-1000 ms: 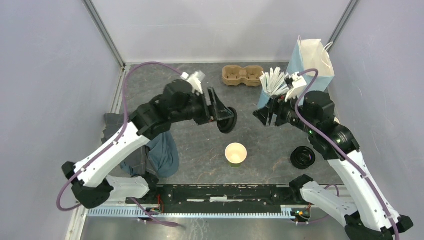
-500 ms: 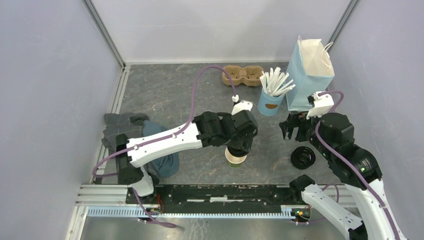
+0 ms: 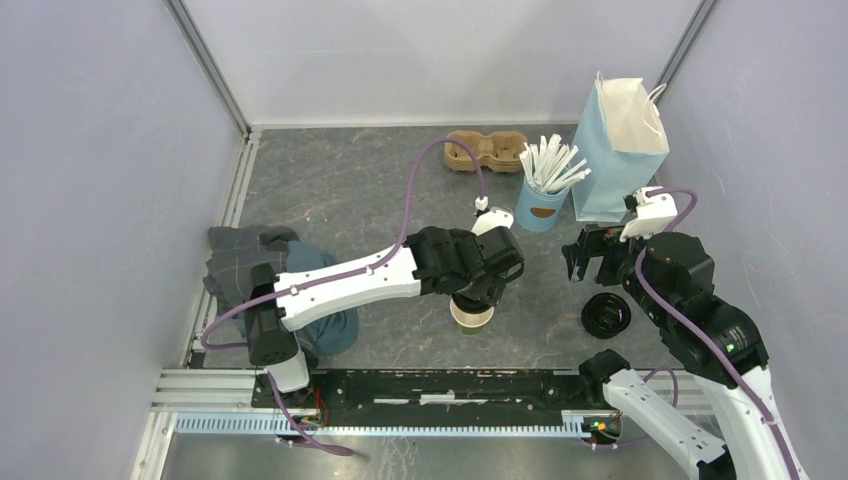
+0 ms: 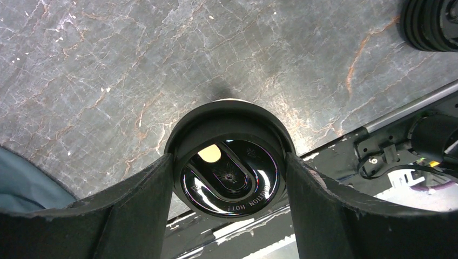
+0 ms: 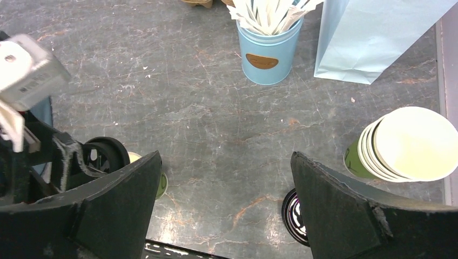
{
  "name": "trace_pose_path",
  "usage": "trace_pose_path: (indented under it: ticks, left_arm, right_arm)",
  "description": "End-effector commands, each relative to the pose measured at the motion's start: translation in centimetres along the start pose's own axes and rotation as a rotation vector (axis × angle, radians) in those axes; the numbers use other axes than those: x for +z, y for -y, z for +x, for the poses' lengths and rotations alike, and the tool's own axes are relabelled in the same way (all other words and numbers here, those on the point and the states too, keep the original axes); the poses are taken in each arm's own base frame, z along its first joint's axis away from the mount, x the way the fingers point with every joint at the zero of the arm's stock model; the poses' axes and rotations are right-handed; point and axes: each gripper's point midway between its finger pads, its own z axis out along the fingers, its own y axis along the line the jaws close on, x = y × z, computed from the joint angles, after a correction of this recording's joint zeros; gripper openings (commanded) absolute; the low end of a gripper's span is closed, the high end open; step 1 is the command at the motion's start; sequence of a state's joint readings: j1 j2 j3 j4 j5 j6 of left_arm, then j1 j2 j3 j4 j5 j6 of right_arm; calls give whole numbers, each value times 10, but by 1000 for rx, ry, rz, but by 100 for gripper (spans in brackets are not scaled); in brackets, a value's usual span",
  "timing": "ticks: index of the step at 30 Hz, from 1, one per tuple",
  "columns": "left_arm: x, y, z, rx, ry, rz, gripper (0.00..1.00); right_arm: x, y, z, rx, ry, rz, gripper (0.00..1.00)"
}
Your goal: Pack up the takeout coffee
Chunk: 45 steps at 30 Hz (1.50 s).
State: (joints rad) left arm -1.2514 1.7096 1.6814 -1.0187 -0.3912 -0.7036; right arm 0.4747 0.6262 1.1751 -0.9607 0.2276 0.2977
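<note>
The takeout coffee's green paper cup (image 3: 472, 318) stands at the front middle of the table, its cream rim (image 4: 227, 101) peeking out past the round black lid (image 4: 229, 181). My left gripper (image 4: 229, 162) is shut on that lid by its sides and holds it right over the cup's mouth; whether it is pressed on I cannot tell. In the top view the left gripper (image 3: 478, 290) covers most of the cup. My right gripper (image 5: 225, 159) hangs open and empty over bare table, to the right of the cup (image 5: 161, 184); from above the right gripper (image 3: 590, 255) is apart from everything.
The tall light-blue bag (image 3: 620, 150) stands at the back right, with the light-blue cup of white sticks (image 3: 543, 205) to its left. A cardboard cup carrier (image 3: 483, 150) lies behind. Spare black lids (image 3: 605, 315) and stacked green cups (image 5: 405, 143) sit right. A cloth (image 3: 300, 290) lies left.
My left arm swung the black lid from the back left down over the cup. My right gripper drew back from the stick cup towards the right and opened wider.
</note>
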Motion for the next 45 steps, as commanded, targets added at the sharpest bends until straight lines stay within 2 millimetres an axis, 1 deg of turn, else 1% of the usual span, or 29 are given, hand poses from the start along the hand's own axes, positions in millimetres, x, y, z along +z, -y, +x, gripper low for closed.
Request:
trace_pose_path:
  ticks: [1,6,16,20,28,45]
  left_arm:
    - [16,4,2,53,1,-7,54]
    - [26,3,11,72,-27,-23,54]
    - [37,4,21,96,-62,-29,54]
    - [40,5,22,99,-72,-29,54]
    - [41,1,32,99,-97,-32,54]
    - [48,5,34,121,-110,-32,56]
  right_arm:
    - [-9,6,-15,10,59,27,97]
    - [-10,7,-14,10,58,31,97]
    - [-11,6,-17,9,68,24,98]
    - [-10,5,-18,7,66,22,97]
    - [-9,5,-17,7,64,19,97]
    - [-6,4,-12,7,58,15,97]
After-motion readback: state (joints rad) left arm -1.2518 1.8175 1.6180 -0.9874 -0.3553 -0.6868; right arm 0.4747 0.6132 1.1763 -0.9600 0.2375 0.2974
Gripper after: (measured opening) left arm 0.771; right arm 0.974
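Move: The cup that the left hand's black lid is meant for stands right under that hand, its middle roughly 10 cm below the fingers and neither ahead nor to a side. The pile of black lids lies about 25 cm to the hand's right and level with it; the blue straw bucket is some 20 cm ahead and 13 cm to the right. From the right hand, the cup is about 18 cm left, 3 cm back and 22 cm below. Down in steps, the left hand lowers the black lid about 6 cm onto the mouth of the cup: first some 3.5 cm, a short halt, then slower, easing back a touch. The wrist tilts just under 10 degrees so that the fingers point more steeply down, and they keep their grip on the lid's rim at an unchanged opening. ##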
